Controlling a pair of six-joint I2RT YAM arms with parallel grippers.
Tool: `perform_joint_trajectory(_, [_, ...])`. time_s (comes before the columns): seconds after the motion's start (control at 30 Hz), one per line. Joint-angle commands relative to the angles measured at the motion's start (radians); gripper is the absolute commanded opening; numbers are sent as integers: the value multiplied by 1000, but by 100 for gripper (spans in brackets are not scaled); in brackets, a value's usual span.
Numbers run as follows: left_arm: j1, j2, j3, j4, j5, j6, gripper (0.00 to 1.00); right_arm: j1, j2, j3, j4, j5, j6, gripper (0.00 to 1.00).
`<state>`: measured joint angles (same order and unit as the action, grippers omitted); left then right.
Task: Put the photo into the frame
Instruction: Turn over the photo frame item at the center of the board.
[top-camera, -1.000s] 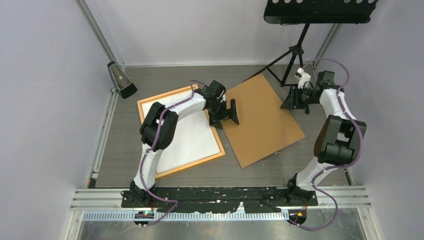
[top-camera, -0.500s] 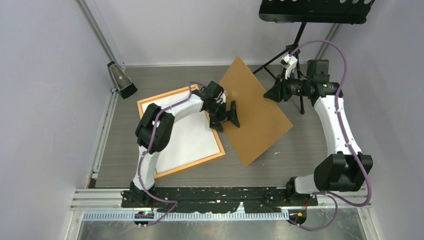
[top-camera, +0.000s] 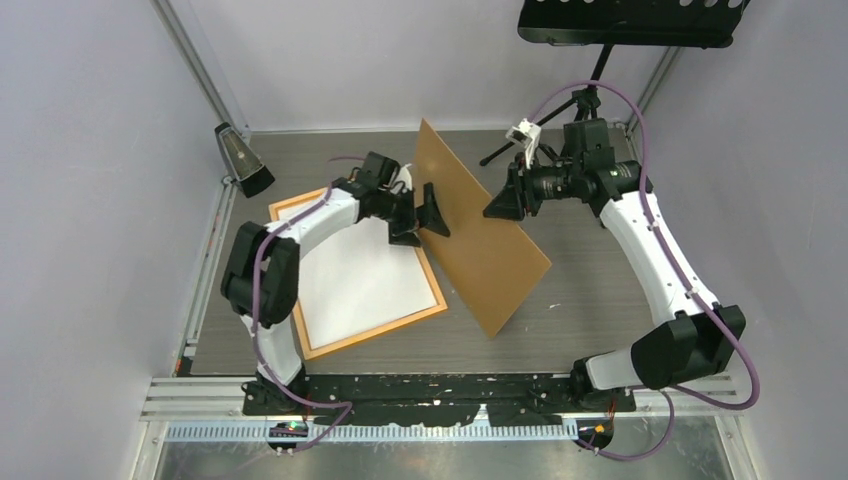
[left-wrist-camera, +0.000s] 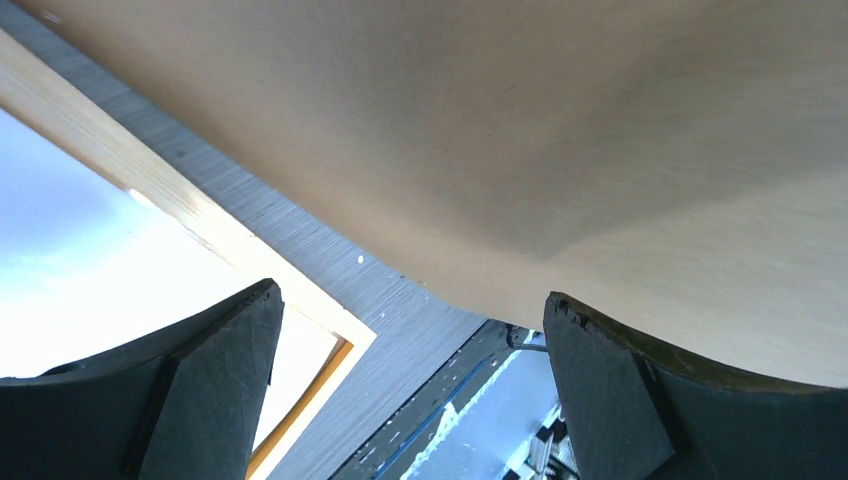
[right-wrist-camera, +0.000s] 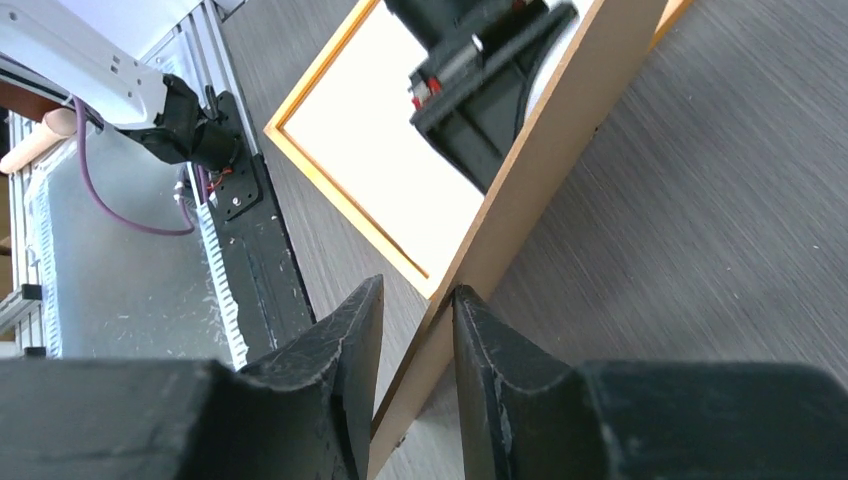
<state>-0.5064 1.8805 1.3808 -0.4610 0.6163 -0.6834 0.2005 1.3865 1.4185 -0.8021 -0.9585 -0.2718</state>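
Note:
The orange frame lies flat at left of centre, and the photo rests inside it with its plain white side up. A brown backing board stands steeply tilted on its lower corner just right of the frame. My right gripper is shut on the board's raised edge; in the right wrist view the board runs between that gripper's fingers. My left gripper hangs open beside the board's left face, over the frame's right edge. In the left wrist view the board fills the top above the left gripper, with the frame at left.
A black music stand with its tripod stands at the back right, close behind my right arm. A dark cone-shaped object sits at the back left corner. Grey walls close in three sides, and a metal rail runs along the near edge.
My right gripper has lifted the board's far edge and swung it leftward, so the board went from flat to steeply tilted. The open left gripper has shifted left and back.

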Motion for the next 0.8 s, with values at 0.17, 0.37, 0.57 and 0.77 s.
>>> perform_joint_trajectory(0.17, [174,-205,-21,-93,96,166,100,114,53,145,-149,225,55,31])
perform_joint_trajectory(0.37, [222,-350,40,-182,77,201,100,182,84,240,-171,267,60,48])
perform_joint_trajectory(0.57, [216,-352,162,-190,101,62,100,219,116,286,-164,250,73,54])
perform_joint_trajectory(0.77, [159,-321,131,-27,137,-214,100,269,136,314,-169,260,72,57])
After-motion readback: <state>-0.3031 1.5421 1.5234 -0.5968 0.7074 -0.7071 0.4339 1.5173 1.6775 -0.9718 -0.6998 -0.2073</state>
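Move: The brown board already stands steeply on its left long edge, its upper right edge between the right fingers. Its middle is some 7 cm left of the right hand, almost level fore and aft and about 12 cm below. From the open left hand it lies around 10 cm right, 2 cm forward and 4 cm higher. The frame with the white sheet lies flat, its middle about 16 cm left of the left hand, 7 cm back and 8 cm below. Swinging left about 9 cm while climbing, the left hand then rises steeply alongside the board, some 18 cm up in all, easing a little back to the right; it stays wide open, its fingers turning towards level. The right hand carries the board's upper edge about 5 cm left, tips its fingers down some 10 degrees and partly opens, one finger still against the board. ##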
